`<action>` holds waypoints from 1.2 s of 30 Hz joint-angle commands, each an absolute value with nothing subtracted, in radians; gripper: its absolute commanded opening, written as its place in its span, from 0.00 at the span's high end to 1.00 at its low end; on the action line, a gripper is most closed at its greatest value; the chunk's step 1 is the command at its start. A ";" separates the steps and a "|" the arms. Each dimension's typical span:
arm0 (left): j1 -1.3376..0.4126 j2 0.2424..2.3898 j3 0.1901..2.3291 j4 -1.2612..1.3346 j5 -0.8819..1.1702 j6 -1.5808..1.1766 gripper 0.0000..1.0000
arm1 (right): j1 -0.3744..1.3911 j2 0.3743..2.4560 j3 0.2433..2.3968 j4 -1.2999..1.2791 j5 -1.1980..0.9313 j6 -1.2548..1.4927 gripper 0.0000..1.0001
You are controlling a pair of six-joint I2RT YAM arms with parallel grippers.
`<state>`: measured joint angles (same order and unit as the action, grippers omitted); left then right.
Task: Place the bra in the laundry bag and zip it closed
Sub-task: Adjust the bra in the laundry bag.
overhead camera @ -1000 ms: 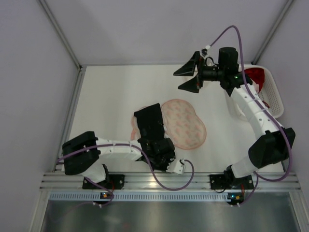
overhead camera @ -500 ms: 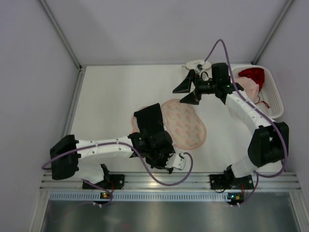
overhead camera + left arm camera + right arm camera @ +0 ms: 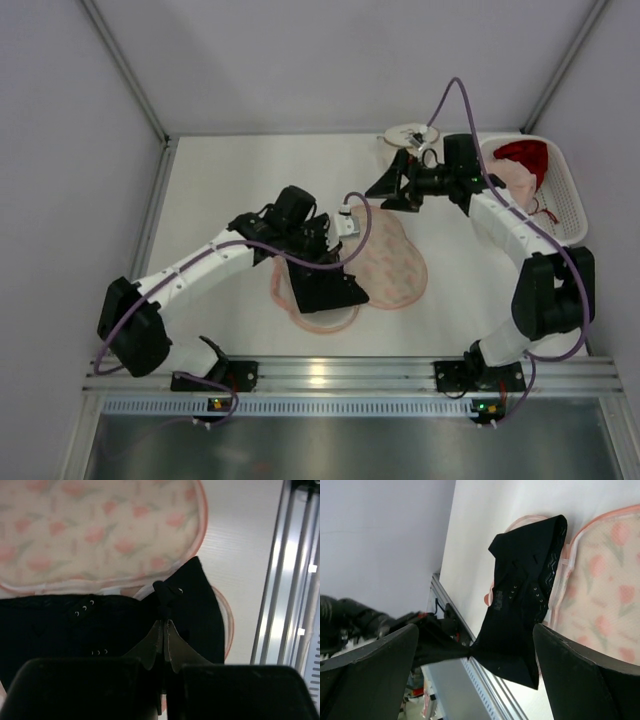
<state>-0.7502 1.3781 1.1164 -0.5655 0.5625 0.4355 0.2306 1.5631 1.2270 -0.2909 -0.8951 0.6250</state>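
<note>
The black bra lies partly on the open lower half of the pink floral laundry bag, beside the bag's floral flap. My left gripper hangs over it, shut on a corner of the black bra, which it has pinched and lifted. In the right wrist view the bra is stretched up from the bag to my left gripper. My right gripper hovers behind the bag, open and holding nothing.
A white basket with red and pale clothes stands at the back right. A small white round thing lies by the back edge. The metal rail runs along the table's front edge.
My left arm has swung from the front edge to over the bag, lifting the bra's corner and uncovering the bag's lower half. The right gripper has come lower, toward the bag.
</note>
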 commanded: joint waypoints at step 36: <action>-0.531 1.856 1.396 -0.558 0.360 0.502 0.57 | 0.287 1.746 1.253 -0.601 -0.666 -0.026 0.37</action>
<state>-0.5297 1.8458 1.3327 -0.5785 0.3519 0.4847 0.2775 1.7252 1.2243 -0.5953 -0.6739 0.0105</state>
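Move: The left hand still pinches a gathered bit of the bra's near half; the bra's middle lies about 6 cm ahead, 2 cm left and 15 cm below. The bag half under the bra centres some 4 cm ahead, 4 cm left; the floral flap 9 cm ahead, 14 cm right. From the open right hand the flap lies about 3 cm back, 1 cm left and 21 cm down, the bra 7 cm back and 15 cm left. Left lowers some 10 cm, releases the bra and reaches forward over it; right sinks 12 cm towards flap. ##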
